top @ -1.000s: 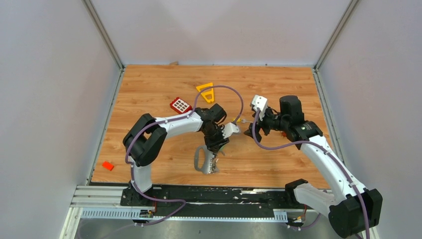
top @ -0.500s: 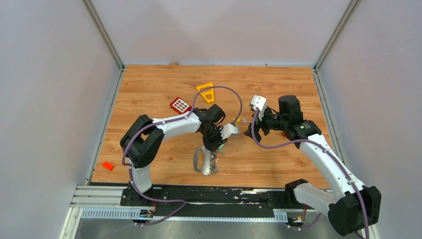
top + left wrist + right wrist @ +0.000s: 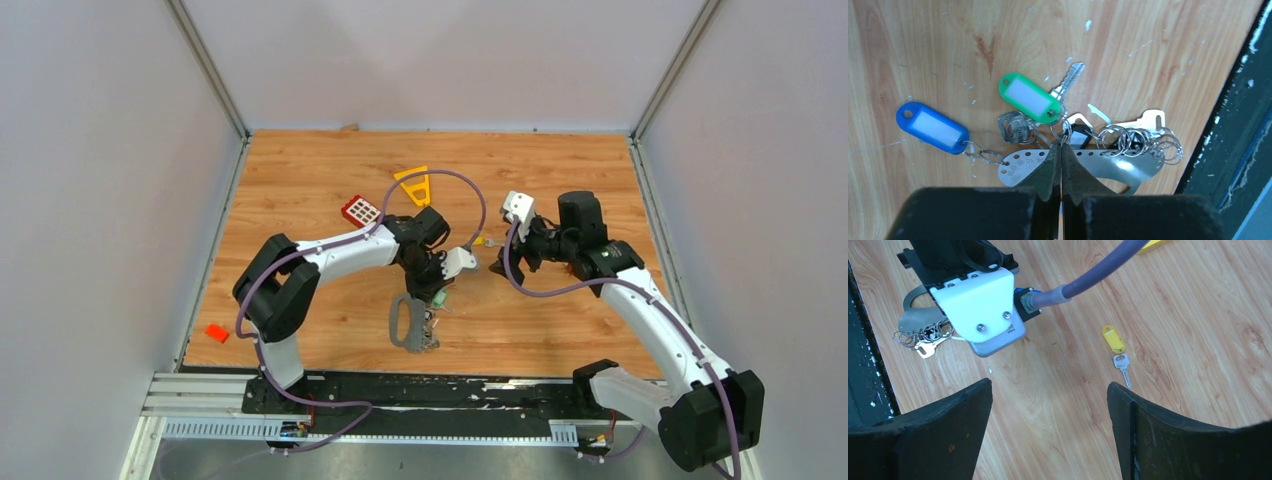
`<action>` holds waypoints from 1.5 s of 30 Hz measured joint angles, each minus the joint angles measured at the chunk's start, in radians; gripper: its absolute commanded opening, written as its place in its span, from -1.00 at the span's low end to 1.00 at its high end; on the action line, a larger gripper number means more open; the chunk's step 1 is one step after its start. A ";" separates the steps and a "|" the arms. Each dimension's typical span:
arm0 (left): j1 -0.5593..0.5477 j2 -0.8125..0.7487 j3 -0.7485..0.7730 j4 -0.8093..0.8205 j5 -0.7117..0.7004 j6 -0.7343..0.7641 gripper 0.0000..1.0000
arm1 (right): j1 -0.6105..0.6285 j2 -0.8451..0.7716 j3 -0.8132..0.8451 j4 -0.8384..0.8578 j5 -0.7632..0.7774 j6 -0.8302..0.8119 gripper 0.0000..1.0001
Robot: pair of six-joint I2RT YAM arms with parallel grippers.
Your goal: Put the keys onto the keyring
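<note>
The grey metal keyring (image 3: 1128, 162) lies flat near the table's front edge, also seen in the top view as the keyring (image 3: 405, 322). Several small wire rings (image 3: 1140, 142) and a silver key (image 3: 1143, 122) hang on its right end. A blue-tagged key (image 3: 933, 127) is linked to its left end. A green-tagged key (image 3: 1028, 97) lies just beyond it. My left gripper (image 3: 1061, 147) is shut above the keyring, tips meeting at the green key's small ring; whether it pinches that ring I cannot tell. My right gripper (image 3: 1049, 385) stands open, empty, near a loose yellow-tagged key (image 3: 1114, 339).
A yellow triangular frame (image 3: 414, 185) and a red brick (image 3: 362, 211) lie behind the left arm. A small orange block (image 3: 216, 333) sits at the front left. The black rail (image 3: 1243, 100) runs right beside the keyring. The left wrist's white housing (image 3: 980, 305) is close to the right gripper.
My left gripper has closed from partly open to shut and risen a little from the keyring, which has shifted slightly left. The right arm has barely moved.
</note>
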 measured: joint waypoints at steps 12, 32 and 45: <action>-0.005 -0.029 -0.043 -0.101 0.084 0.148 -0.94 | 0.000 0.020 0.000 0.000 0.000 0.000 0.70; 0.084 -0.023 -0.013 -0.107 0.113 0.135 0.08 | 0.000 0.025 0.000 -0.002 0.000 -0.007 0.70; 0.059 -0.092 -0.039 -0.144 0.198 0.198 -0.02 | 0.000 0.028 0.000 -0.003 0.008 -0.010 0.69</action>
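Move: Just behind and to the left of the left hand lies the middle of the metal keyring plate, about 3 cm back, 3 cm left and 2 cm below; the shut fingertips already pinch a thin ring at its holed edge. The green tag lies 2 cm ahead and 3 cm right, the blue tag some 8 cm ahead and 1 cm right, the ring bunch 6 cm back and 1 cm right. From the right hand, the plate is about 11 cm back, 17 cm left and 16 cm below. Dragging the pinched ring, and the plate with it, the left hand rises slightly, then goes back about 4 cm and left 3 cm, sinking a little towards the table's near edge. There its fingers open about halfway and let go; they stay open as the hand swings forward over 4 cm while rising, then turns back some 3 cm towards the base, still climbing for most of the way, tilting a few degrees. ##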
